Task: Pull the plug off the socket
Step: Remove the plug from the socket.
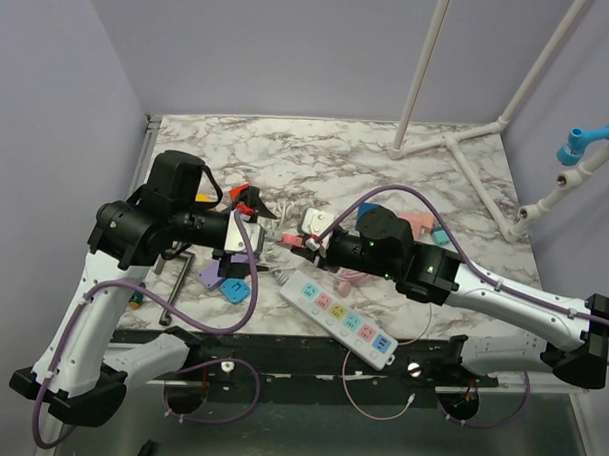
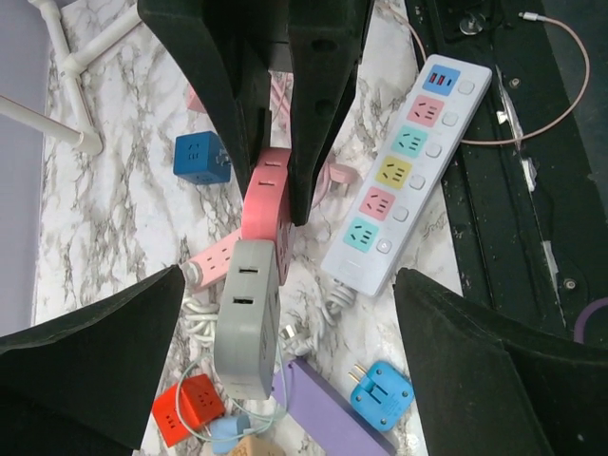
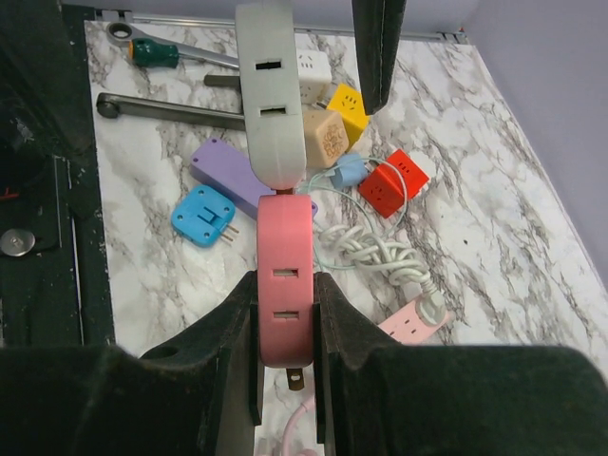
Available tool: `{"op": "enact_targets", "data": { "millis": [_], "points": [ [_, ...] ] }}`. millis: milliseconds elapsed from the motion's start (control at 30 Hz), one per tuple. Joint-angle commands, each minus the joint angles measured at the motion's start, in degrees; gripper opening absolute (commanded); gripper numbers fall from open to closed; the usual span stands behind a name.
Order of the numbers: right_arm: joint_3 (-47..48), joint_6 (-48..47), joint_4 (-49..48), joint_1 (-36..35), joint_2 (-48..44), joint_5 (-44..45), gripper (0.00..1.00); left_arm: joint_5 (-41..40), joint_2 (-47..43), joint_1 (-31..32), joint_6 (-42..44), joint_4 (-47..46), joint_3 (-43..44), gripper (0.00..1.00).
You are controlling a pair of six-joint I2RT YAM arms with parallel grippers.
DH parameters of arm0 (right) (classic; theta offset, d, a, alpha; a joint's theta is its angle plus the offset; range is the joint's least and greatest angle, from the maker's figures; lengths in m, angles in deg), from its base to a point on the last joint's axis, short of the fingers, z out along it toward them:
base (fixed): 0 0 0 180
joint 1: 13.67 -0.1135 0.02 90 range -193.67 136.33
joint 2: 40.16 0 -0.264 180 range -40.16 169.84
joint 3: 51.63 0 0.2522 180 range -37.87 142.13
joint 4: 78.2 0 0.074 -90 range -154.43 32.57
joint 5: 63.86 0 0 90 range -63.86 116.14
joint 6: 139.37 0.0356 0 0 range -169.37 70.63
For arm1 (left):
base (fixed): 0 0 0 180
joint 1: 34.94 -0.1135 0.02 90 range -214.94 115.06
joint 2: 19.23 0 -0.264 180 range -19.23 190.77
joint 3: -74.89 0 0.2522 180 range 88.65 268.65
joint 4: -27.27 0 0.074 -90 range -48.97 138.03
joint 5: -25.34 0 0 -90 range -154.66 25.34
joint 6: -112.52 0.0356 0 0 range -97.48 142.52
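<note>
A grey plug block (image 3: 271, 95) sits end to end in a pink socket block (image 3: 285, 275), and the pair is held above the table. My right gripper (image 3: 285, 281) is shut on the pink socket block, with a metal prong showing below its fingers. In the left wrist view the grey plug (image 2: 247, 318) hangs free off the pink socket (image 2: 268, 199). My left gripper (image 2: 288, 275) stands wide open on either side of the plug, touching neither block. In the top view the two grippers meet nose to nose over the table's middle, left gripper (image 1: 252, 238) and right gripper (image 1: 309, 244).
A white power strip (image 2: 408, 161) with coloured sockets lies near the front edge. Under the blocks are a blue plug (image 2: 382, 394), a purple strip (image 2: 328, 408), a red cube (image 2: 185, 408), a blue cube (image 2: 201, 157) and a pink strip (image 2: 214, 258). A wrench (image 3: 161, 109) lies at the left.
</note>
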Motion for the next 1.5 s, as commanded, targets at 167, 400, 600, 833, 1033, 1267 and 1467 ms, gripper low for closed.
{"op": "enact_targets", "data": {
  "millis": [167,400,600,833,1033,1267,1467],
  "points": [
    [1.0,-0.8,1.7,-1.9,-1.4,2.2,0.01,-1.7,3.5,-0.6,3.2,-1.3,3.3,0.75],
    [1.3,-1.5,1.1,-2.5,-1.4,3.4,0.01,-0.3,10.0,-0.6,7.2,10.2,11.0,0.38],
    [0.7,-3.0,0.3,-2.6,-2.6,7.3,0.01,-0.2,11.2,-0.6,8.6,14.7,12.3,0.39],
    [1.3,-3.0,-0.2,-2.6,-2.3,8.1,0.01,-1.5,10.5,-0.6,6.8,11.5,10.6,0.52],
    [1.5,-2.7,-1.2,-2.8,-2.0,8.1,0.01,-2.0,10.0,-0.6,2.3,5.1,8.9,0.34],
    [1.6,-2.9,-3.2,-2.7,-2.2,7.9,0.01,-3.9,10.5,-0.5,3.8,5.9,6.9,0.26],
    [-0.7,-3.2,-3.1,-2.7,-2.4,9.5,0.01,-8.0,9.1,-0.5,5.4,4.2,6.3,0.00]
  ]
}}
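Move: The grey plug, sticking out of the pink socket that the right hand holds, lies between the left hand's open fingers, about 2 cm ahead of the hand point and 1 cm below. From that hand the pink socket is 6 cm to the right, and, some 18 cm down on the table, the blue plug is 7 cm back and 6 cm left, the red block 9 cm ahead and 6 cm left. From the right hand the grey plug lies about 5 cm left, 2 cm ahead, 1 cm lower. The left hand works forward about 3.5 cm in two pushes, giving back about 1 cm between them and ending about 1 cm lower, its fingers tipping some 5 degrees further down; they half close, ease open slightly, then shut on the grey plug and pinch it across its sides. The right hand keeps its grip on the pink socket, shifting about 1 cm to its right and turning about 5 degrees clockwise. ##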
